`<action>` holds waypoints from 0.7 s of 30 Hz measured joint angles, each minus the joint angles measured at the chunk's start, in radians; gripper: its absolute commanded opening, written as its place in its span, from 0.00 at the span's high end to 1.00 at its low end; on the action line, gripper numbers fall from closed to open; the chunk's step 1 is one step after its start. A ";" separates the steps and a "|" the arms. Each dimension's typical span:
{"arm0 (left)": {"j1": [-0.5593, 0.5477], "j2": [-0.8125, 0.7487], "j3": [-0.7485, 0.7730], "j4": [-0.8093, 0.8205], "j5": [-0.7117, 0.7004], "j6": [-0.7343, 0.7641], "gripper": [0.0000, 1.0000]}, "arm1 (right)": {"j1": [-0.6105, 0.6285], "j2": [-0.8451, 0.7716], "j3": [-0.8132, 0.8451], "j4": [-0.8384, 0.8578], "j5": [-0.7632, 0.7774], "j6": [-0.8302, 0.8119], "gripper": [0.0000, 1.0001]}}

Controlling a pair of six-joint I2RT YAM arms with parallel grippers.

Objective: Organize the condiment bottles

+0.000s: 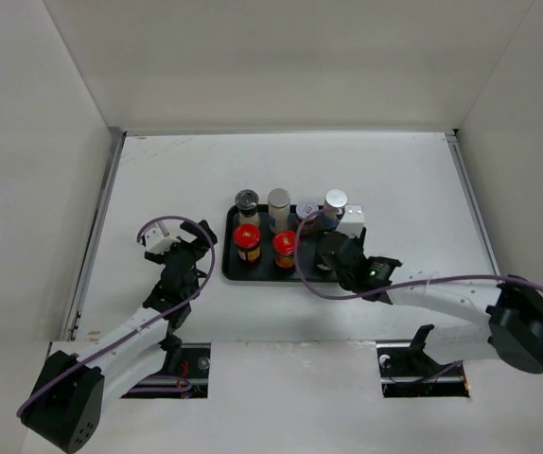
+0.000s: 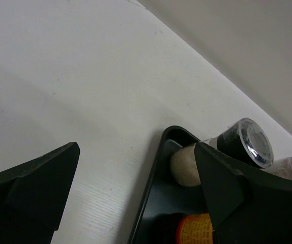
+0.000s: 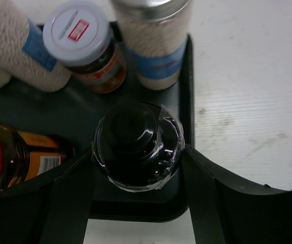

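Note:
A flat black tray holds the condiment bottles. At the back stand a clear-lidded shaker, a white cylinder, a white-lidded brown jar and a silver-capped cylinder. Two red-lidded jars stand in front. My right gripper is shut on a black-capped bottle that stands in the tray's near right corner. My left gripper is open and empty over the table, just left of the tray's left rim.
The tray sits mid-table on a white surface with white walls around it. In the left wrist view the clear-lidded shaker and a red-lidded jar's orange label stand just inside the rim.

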 measured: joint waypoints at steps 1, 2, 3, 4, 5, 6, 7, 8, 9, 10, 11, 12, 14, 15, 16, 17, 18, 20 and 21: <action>0.008 0.000 0.008 -0.019 -0.002 -0.007 0.00 | 0.010 0.037 0.000 0.026 -0.008 -0.006 0.41; 0.018 0.000 0.018 -0.043 -0.004 -0.016 0.00 | 0.016 0.069 0.001 0.047 -0.014 -0.012 0.41; 0.027 0.000 0.028 -0.064 -0.005 -0.022 0.00 | 0.020 0.098 0.001 0.068 -0.019 -0.017 0.40; 0.035 0.000 0.039 -0.087 -0.005 -0.030 0.00 | 0.025 0.118 0.003 0.090 -0.013 -0.028 0.39; 0.042 0.000 0.050 -0.111 -0.005 -0.036 0.00 | 0.029 0.132 0.007 0.113 -0.011 -0.033 0.37; 0.048 0.000 0.061 -0.132 -0.005 -0.041 0.00 | 0.029 0.140 0.009 0.129 -0.011 -0.034 0.32; 0.053 0.000 0.074 -0.155 -0.005 -0.045 0.00 | 0.030 0.145 0.009 0.141 -0.012 -0.035 0.23; 0.054 0.000 0.087 -0.177 -0.003 -0.049 0.00 | 0.030 0.146 0.009 0.149 -0.012 -0.035 0.13; 0.056 0.000 0.100 -0.196 0.002 -0.052 0.00 | 0.031 0.147 0.009 0.158 -0.011 -0.034 0.00; 0.060 0.000 0.112 -0.216 0.007 -0.053 0.00 | 0.031 0.145 0.009 0.165 -0.010 -0.035 0.00; 0.062 -0.002 0.124 -0.235 0.015 -0.055 0.00 | 0.034 0.138 0.009 0.169 -0.006 -0.041 0.00; 0.066 -0.004 0.134 -0.253 0.027 -0.056 0.00 | 0.037 0.128 0.007 0.172 -0.002 -0.048 0.00; 0.076 -0.011 0.153 -0.289 0.044 -0.056 0.00 | 0.039 0.077 -0.004 0.176 0.008 -0.060 0.00; 0.081 -0.012 0.166 -0.311 0.051 -0.056 0.00 | 0.040 0.044 -0.011 0.178 0.012 -0.068 0.00; 0.085 -0.006 0.184 -0.341 0.056 -0.056 0.00 | 0.040 0.002 -0.018 0.181 0.016 -0.078 0.00; 0.087 0.001 0.203 -0.366 0.060 -0.056 0.00 | 0.037 -0.037 -0.024 0.185 0.024 -0.090 0.00; 0.088 0.011 0.225 -0.395 0.064 -0.056 0.00 | 0.031 -0.082 -0.035 0.200 0.029 -0.103 0.00; 0.090 0.030 0.265 -0.450 0.069 -0.056 0.00 | 0.005 -0.169 -0.066 0.233 0.043 -0.118 0.00; 0.090 0.037 0.283 -0.481 0.071 -0.056 0.00 | -0.012 -0.211 -0.088 0.248 0.051 -0.121 0.00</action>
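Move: The right hand still holds the black-capped bottle above the tray's near right corner; its free spot there lies about 3 cm to the left, 1 cm ahead and roughly 7 cm below to the tray floor. The near red-capped jar stands about 12 cm left and 1 cm ahead, the white-lidded jar about 9 cm ahead and 7 cm left, the blue-label shaker straight ahead, some 11 cm. From the left hand that spot lies roughly 35 cm right and 2 cm back. Keeping its grip on the black-capped bottle, the right hand carries it about 3 cm left towards the near red-capped jar while lowering it some 2 cm into the tray, then opens wide and lets go. It backs out upwards some 9 cm, swinging back to the right late in the rise with its fingers tipping up, while the empty left hand edges up and forward a little, tipping its fingers down. ##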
